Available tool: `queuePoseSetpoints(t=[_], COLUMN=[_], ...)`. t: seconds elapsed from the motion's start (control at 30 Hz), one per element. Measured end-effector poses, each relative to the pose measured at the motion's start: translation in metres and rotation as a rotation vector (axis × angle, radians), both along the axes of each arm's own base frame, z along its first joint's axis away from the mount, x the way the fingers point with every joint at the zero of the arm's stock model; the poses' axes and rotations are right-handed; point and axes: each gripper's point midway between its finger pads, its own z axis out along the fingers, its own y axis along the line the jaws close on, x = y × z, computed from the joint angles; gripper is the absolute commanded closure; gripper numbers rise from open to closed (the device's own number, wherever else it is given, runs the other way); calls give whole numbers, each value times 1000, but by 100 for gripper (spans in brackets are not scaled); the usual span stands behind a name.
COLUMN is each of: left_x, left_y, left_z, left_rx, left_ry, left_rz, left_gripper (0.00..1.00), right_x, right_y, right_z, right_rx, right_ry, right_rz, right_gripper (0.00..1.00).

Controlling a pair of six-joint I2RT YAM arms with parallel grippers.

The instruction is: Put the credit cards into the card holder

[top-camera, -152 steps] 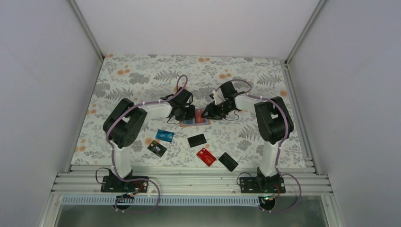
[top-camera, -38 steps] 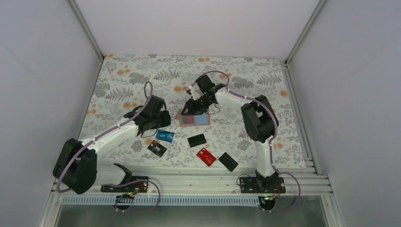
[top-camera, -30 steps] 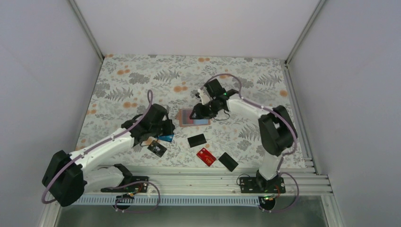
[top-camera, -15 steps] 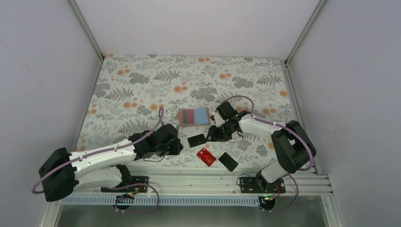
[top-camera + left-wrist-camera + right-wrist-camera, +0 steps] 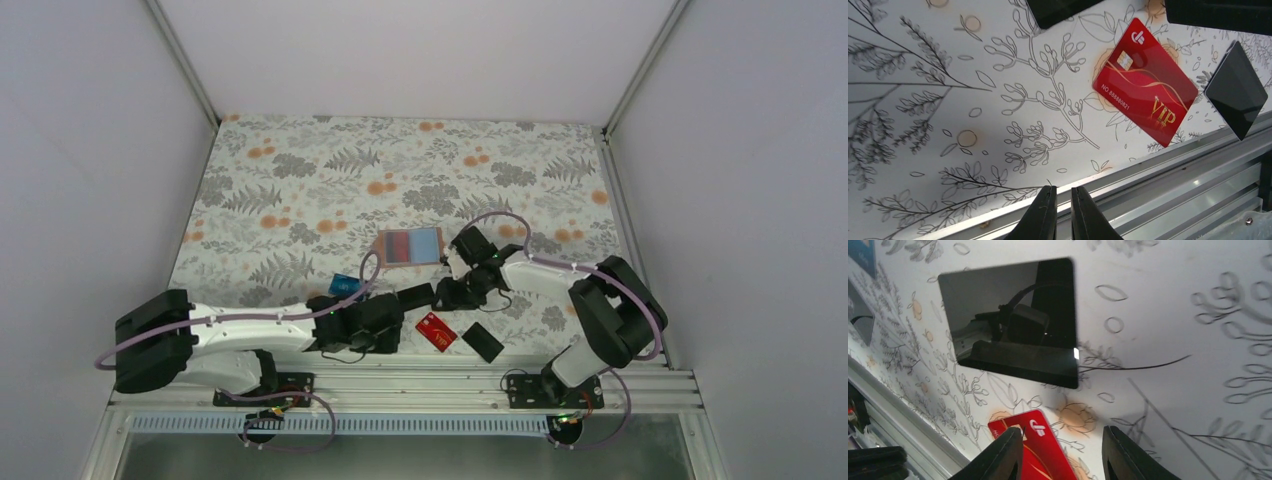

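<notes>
The card holder lies open mid-table, tan-edged, with red and blue showing inside it. Loose credit cards lie nearer me: a red VIP card, a plain black card, another black card and a blue card half hidden behind my left arm. My left gripper is shut and holds nothing, low over the table's front edge, left of the red card. My right gripper is open and empty, between the plain black card and the red card.
An aluminium rail runs along the table's near edge right under my left fingertips. White walls close in the floral table on three sides. My two grippers are close together.
My left arm has swung toward the near edge, now covering the marked black card. My right gripper has slid nearer me, toward the plain black card.
</notes>
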Motion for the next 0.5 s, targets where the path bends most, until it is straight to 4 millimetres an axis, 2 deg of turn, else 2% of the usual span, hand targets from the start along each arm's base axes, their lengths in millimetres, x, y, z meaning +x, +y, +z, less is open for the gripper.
queuePoseSetpoints(t=[0.13,0.37,0.5], left_x=[-9,-15,-20], left_y=[-6,-20,-30], left_z=[-4,-1,0], left_rx=[-4,-68,-112], left_ry=[26,73,114], left_rz=[0,17,19], left_gripper=[87,68,61], right_x=[-10,-32,-41], right_y=[9,18,24], right_z=[0,0,0], right_rx=[17,53,79], right_ry=[1,11,17], right_rz=[32,84,105], right_gripper=[58,57,58])
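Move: The red card's middle lies about 6 cm back and 2 cm left of the right hand, a little below it; from the left hand it is some 12 cm right, 4 cm ahead and 3 cm down. From the right hand, the middle black card lies 7 cm left and 2 cm ahead, the other black card 8 cm right and 8 cm back. Right hand travels about 5 cm back and left, pushing the red card; left hand opens partway, edging right. ##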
